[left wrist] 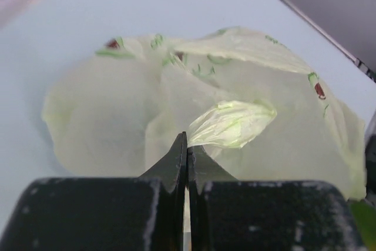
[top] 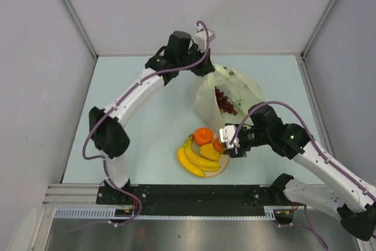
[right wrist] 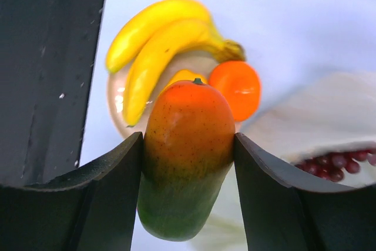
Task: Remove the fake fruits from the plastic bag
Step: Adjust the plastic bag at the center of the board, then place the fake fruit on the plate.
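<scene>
The pale yellow-green plastic bag (top: 230, 91) lies at the table's middle back, mouth open, with the dark red grape bunch (top: 225, 101) inside. My left gripper (top: 207, 69) is at the bag's far left edge, and in the left wrist view it (left wrist: 187, 146) is shut on a fold of the bag (left wrist: 235, 123). My right gripper (top: 226, 144) is shut on the red-green mango (right wrist: 188, 145), just above the right rim of the plate. On the cream plate (top: 218, 171) lie the banana bunch (top: 194, 158), the orange (top: 204, 136) and a yellow pepper-like piece (right wrist: 183, 77).
The plate sits near the front middle, close to the black rail along the table's front edge (top: 194, 195). The bag's open mouth (right wrist: 317, 116) is just behind the plate. Grey walls enclose the table at the left, back and right.
</scene>
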{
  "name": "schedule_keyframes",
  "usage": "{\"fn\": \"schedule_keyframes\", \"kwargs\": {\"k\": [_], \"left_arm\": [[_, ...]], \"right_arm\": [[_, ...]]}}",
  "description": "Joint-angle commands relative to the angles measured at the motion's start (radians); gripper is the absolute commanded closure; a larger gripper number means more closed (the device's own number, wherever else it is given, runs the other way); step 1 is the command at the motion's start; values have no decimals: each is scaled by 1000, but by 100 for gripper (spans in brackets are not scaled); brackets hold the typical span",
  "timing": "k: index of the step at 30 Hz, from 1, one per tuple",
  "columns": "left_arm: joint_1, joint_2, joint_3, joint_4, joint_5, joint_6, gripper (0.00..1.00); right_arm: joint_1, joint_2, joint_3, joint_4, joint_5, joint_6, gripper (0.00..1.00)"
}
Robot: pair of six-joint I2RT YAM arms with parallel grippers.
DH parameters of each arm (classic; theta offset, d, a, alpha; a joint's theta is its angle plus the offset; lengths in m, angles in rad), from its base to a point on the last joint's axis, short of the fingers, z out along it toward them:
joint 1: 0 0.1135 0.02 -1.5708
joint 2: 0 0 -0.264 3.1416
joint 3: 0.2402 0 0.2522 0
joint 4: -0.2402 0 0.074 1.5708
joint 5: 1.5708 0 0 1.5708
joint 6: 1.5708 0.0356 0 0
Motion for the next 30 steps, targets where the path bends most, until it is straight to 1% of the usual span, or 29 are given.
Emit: {"fn": "schedule_keyframes", "kwargs": {"k": [1,2,3,4,5,7,8,10,11,12,13,14,16,17,19,22,24,26,30], "left_arm": [[8,190,348,17,-64,57,100],[13,222,458,39,-94,61,100],[21,254,498,57,-133,81,100],[24,264,531,75,-199,84,100],[27,268,572,100,-233,119,100],[47,255,589,112,-288,143,100],[53,243,577,111,-299,147,100],[70,188,539,88,-313,166,100],[74,160,473,77,-318,167,100],[79,132,432,51,-312,164,100],[79,70,384,47,-301,160,100],[81,40,287,42,-262,161,100],[81,-13,202,27,-220,155,100],[81,-52,136,22,-186,150,100],[79,-87,62,13,-168,129,100],[78,-130,4,10,-158,123,100],[76,-152,-15,8,-165,124,100],[73,-169,-33,5,-171,130,100],[70,-190,-53,5,-184,138,100]], "right_arm": [[35,-23,-11,-88,5,-112,63],[40,-26,-11,-96,14,-117,63],[49,-36,-12,-119,17,-123,63],[52,-40,-15,-134,20,-144,63],[55,-42,-17,-151,25,-160,64],[55,-65,-38,-185,37,-193,64],[57,-77,-70,-193,46,-239,64],[57,-121,-106,-223,46,-314,64],[58,-138,-152,-231,45,-391,64],[58,-157,-173,-236,45,-431,64],[57,-192,-199,-234,43,-466,64],[58,-209,-219,-227,37,-550,64],[57,-238,-279,-213,29,-645,64],[58,-266,-298,-188,26,-737,64],[54,-286,-370,-152,26,-827,62],[40,-301,-443,-70,0,-936,61],[24,-284,-463,-62,-30,-1006,60],[0,-263,-476,-46,-76,-1046,59],[-32,-244,-519,22,-89,-1135,57]]}}
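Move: My left hand pinches the bag's handle; the bag's body lies some 2 cm farther out, 9 cm right and 19 cm below, with the red grapes level ahead, 7 cm right, 23 cm down. My right hand holds the mango; the plate's centre is about 3 cm ahead, 5 cm left, 20 cm below. The pepper is 4 cm ahead, 4 left; the bananas 1 cm ahead, 10 left; the orange 11 cm ahead, 6 left. I swing the pinched handle about 12 cm forward and 10 cm up, slightly right at first, then draw it left and back down, tilting these fingertips up. Meanwhile my right hand lowers the mango some 13 cm towards the plate's bare right-hand side, easing back and right, rolling roughly 45 degrees counter-clockwise with its fingers tipping down. Both grips stay closed. ##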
